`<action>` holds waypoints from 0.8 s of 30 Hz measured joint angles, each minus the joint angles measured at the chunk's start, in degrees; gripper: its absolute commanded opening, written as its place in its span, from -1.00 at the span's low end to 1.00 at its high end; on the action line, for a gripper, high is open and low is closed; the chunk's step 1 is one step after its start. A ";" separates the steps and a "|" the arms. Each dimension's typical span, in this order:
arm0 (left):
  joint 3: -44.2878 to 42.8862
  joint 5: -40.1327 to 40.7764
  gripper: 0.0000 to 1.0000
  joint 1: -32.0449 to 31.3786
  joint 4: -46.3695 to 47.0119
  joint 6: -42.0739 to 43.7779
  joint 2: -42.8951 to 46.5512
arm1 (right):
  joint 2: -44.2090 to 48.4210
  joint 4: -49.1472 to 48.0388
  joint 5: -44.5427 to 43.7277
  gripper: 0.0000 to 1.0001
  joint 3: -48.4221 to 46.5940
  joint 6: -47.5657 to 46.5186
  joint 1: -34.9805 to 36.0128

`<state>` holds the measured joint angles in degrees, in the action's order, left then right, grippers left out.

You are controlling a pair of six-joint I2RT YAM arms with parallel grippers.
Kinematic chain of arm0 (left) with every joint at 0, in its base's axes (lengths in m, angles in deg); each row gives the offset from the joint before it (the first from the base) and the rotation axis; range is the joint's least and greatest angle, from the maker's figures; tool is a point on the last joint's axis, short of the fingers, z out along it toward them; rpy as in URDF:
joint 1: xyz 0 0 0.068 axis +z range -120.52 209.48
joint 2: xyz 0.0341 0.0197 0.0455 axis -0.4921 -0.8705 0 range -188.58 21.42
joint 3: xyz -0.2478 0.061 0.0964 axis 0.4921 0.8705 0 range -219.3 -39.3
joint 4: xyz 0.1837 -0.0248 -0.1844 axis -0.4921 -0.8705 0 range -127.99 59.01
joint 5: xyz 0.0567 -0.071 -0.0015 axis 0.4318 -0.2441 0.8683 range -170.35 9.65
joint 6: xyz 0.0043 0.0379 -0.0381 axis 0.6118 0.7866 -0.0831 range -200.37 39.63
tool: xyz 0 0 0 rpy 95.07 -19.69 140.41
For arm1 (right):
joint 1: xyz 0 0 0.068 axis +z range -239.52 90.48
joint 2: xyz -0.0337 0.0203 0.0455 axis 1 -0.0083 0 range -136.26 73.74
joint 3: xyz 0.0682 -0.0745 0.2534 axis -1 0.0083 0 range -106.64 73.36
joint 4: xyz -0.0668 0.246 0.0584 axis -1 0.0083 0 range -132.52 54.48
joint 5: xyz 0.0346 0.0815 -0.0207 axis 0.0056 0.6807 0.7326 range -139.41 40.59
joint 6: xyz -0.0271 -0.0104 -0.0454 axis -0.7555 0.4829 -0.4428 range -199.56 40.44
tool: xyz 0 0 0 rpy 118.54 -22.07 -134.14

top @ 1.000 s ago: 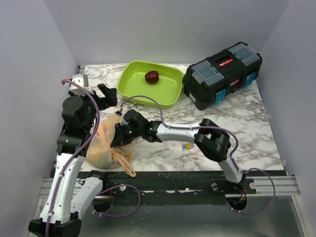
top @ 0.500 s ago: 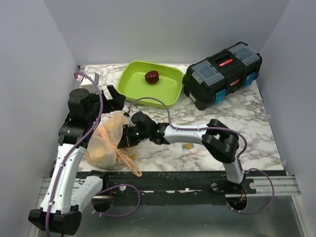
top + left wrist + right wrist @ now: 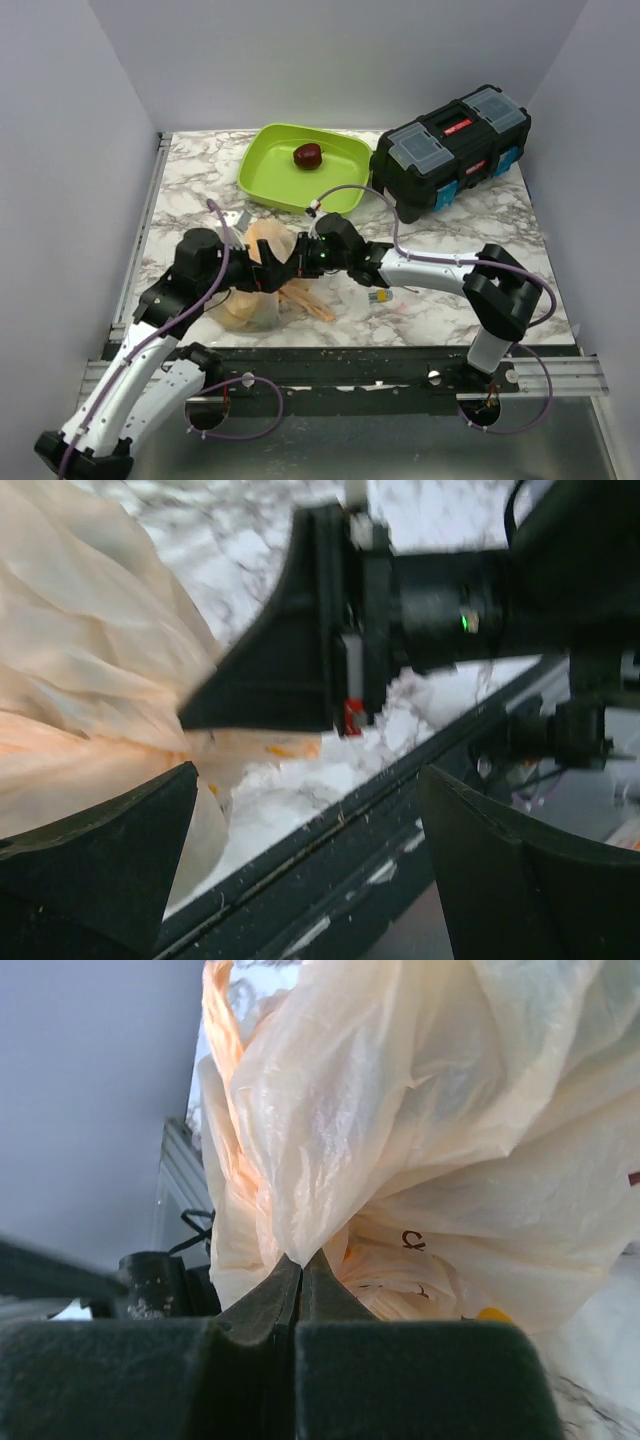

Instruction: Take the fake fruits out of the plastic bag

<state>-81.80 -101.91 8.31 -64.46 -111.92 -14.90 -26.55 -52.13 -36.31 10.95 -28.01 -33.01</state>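
Note:
The plastic bag (image 3: 245, 303) lies crumpled near the table's front edge, pale orange and translucent, its loop handles (image 3: 308, 300) trailing to the right. My right gripper (image 3: 290, 266) is shut on a fold of the plastic bag (image 3: 420, 1110), pinched at the jaw tips (image 3: 302, 1260). A yellow spot (image 3: 492, 1314) shows through the film low down. My left gripper (image 3: 267, 280) is right beside the bag, wide open with nothing between its fingers (image 3: 100, 860). In the left wrist view the bag (image 3: 90, 660) sits to the left and the right gripper (image 3: 300, 650) ahead. One dark red fake fruit (image 3: 308, 155) rests in the tray.
The lime-green tray (image 3: 270, 185) stands at the back centre. A black toolbox (image 3: 450, 150) sits at the back right. A small yellowish item (image 3: 379, 296) lies on the marble right of the bag. The table's front rail (image 3: 330, 830) runs just below the left gripper.
My left arm swung from the back left down to the front beside the bag. The right gripper closed on the bag and drew it to the right.

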 measured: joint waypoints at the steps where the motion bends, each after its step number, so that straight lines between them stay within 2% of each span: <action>1: -0.76 1.68 0.74 -3.26 -0.72 -0.04 -1.25 | 0.63 -0.07 -0.20 -0.99 0.96 0.31 -0.74; 5: -4.52 9.31 0.61 -14.34 -3.08 0.07 -6.75 | 2.60 -0.59 -0.39 -0.99 4.13 1.09 -3.48; 9: -5.03 18.14 0.52 -18.64 -4.22 -0.09 -9.46 | 4.17 -0.94 -0.42 -0.99 6.01 1.57 -4.87; 13: -4.83 24.41 0.38 -20.44 -5.31 -0.44 -12.85 | 5.38 -1.11 -0.42 -0.99 6.88 1.60 -4.87; 17: -4.79 27.96 0.03 -20.81 -4.90 -0.28 -16.70 | 5.44 -1.70 0.00 -0.99 6.88 1.68 -4.87; 24: -4.85 32.72 -0.12 -21.29 -4.35 0.15 -23.91 | 5.75 -2.97 0.92 -0.99 7.28 2.49 -4.87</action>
<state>-86.65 -69.19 -12.98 -68.81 -111.77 -38.81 -20.81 -55.10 -35.39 18.23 -25.52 -37.89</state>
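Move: Below the left hand, about 10 cm down, 3 cm ahead and 2 cm to its left, the bag's gathered neck hangs from the right fingertips, lying 2 cm left of and 3 cm under that hand. The bag's loaded bulk sits 9 cm left of the left hand, 1 cm ahead and some 15 cm down. The green bin's middle is about 23 cm ahead of the right hand, 1 cm right and 13 cm down. Sinking about 9 cm onto the bunched neck beside the right fingertips, the left hand, after a short swing of 3 cm to the right, eases slightly forward, tips its fingers some 30 degrees more downward and brings them from wide open to half shut around the plastic. The right hand keeps its pinch, drawing the bag to the right and a little forward at first, then holding it still. ##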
